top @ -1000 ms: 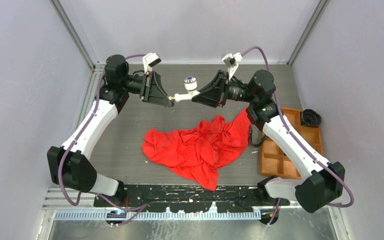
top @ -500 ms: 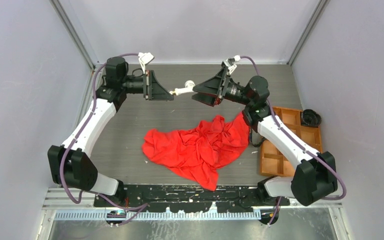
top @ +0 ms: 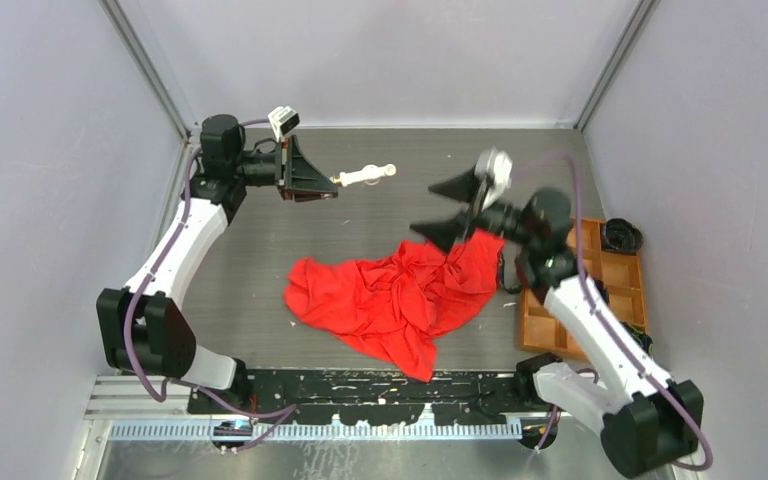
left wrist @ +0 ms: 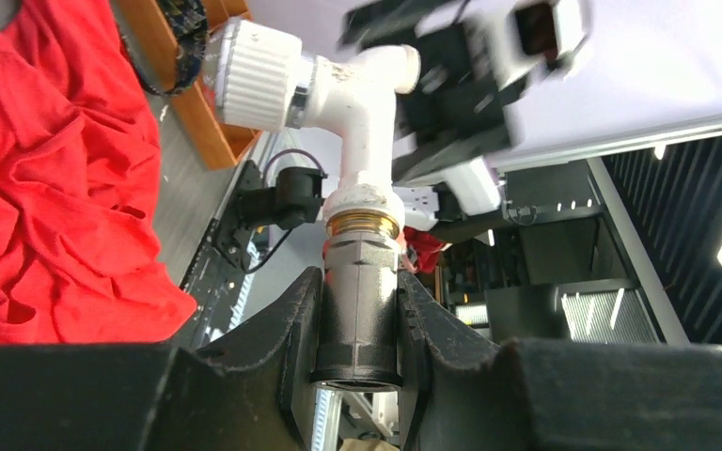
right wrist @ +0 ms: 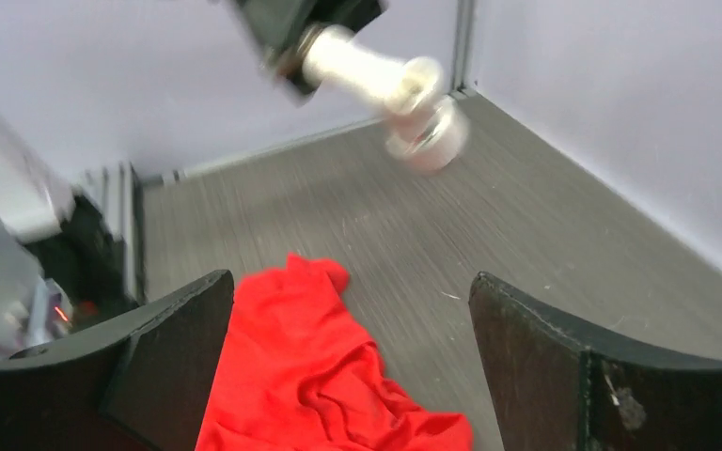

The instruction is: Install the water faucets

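The water faucet [top: 365, 176] is a small white tap held level above the table's far side, knob end pointing right. My left gripper [top: 322, 186] is shut on the dark grey fitting [left wrist: 359, 310] screwed onto the tap's brassy thread [left wrist: 364, 224]. In the left wrist view the white body [left wrist: 367, 122] and ribbed knob [left wrist: 254, 75] stick out beyond my left gripper [left wrist: 358, 282]. My right gripper [top: 428, 208] stands open, apart from the tap and to its right. In the right wrist view the blurred faucet [right wrist: 385, 80] lies well ahead of the empty right gripper [right wrist: 350, 282].
A crumpled red cloth [top: 390, 290] lies mid-table, just under the right gripper. An orange compartment tray [top: 570, 300] sits at the right edge with a black coil [top: 620, 236] at its back right corner. Grey walls close in on three sides.
The right gripper let go of the faucet, opened wide and drew back to the right and lower. The left gripper kept the faucet and shifted slightly left.
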Controlling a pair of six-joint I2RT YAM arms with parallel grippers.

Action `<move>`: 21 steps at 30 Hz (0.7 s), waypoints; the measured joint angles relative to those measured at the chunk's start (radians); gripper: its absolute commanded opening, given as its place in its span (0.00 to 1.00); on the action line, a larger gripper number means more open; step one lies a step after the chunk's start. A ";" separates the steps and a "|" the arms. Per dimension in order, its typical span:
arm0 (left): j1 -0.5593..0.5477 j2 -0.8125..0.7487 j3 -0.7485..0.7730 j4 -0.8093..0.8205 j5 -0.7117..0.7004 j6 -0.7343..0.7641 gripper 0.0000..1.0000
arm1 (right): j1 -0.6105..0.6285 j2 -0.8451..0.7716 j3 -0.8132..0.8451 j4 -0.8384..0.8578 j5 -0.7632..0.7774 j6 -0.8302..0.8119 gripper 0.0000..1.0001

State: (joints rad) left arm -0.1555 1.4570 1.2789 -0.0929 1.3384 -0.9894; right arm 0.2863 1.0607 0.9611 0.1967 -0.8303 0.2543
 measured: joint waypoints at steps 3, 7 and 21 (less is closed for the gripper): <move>-0.002 -0.026 -0.034 0.101 0.021 -0.119 0.00 | 0.076 -0.099 -0.290 0.265 -0.002 -0.213 1.00; -0.007 -0.074 -0.070 0.177 0.028 -0.219 0.00 | 0.111 0.017 -0.286 0.408 -0.035 -0.361 1.00; -0.016 -0.146 -0.091 0.208 0.037 -0.276 0.00 | 0.110 0.150 -0.129 0.489 -0.226 -0.479 1.00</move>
State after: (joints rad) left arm -0.1711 1.3106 1.1877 0.1150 1.3758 -1.2655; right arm 0.3962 1.2110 0.8322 0.6853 -1.0565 -0.2245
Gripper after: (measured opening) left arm 0.303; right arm 0.998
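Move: From the right gripper, empty and wide open, the faucet is about 9 cm to the left, 5 cm ahead and roughly 2 cm higher. The left gripper stands some 15 cm to the right gripper's left and 3 cm ahead. The middle of the red cloth lies about 7 cm left, 8 cm back and 30 cm below. From the left gripper, which holds the metal connector, the faucet is about 5 cm right, 2 cm ahead, near level. Dip the right gripper quickly about 5 cm down and a little back, then raise it part of the way while easing it left, some 5 cm in all, towards the faucet; roll it about 40 degrees so its forward side rises, fingers wide open. Meanwhile draw the left gripper back and up by about 4 cm each way, keeping its hold on the connector. ##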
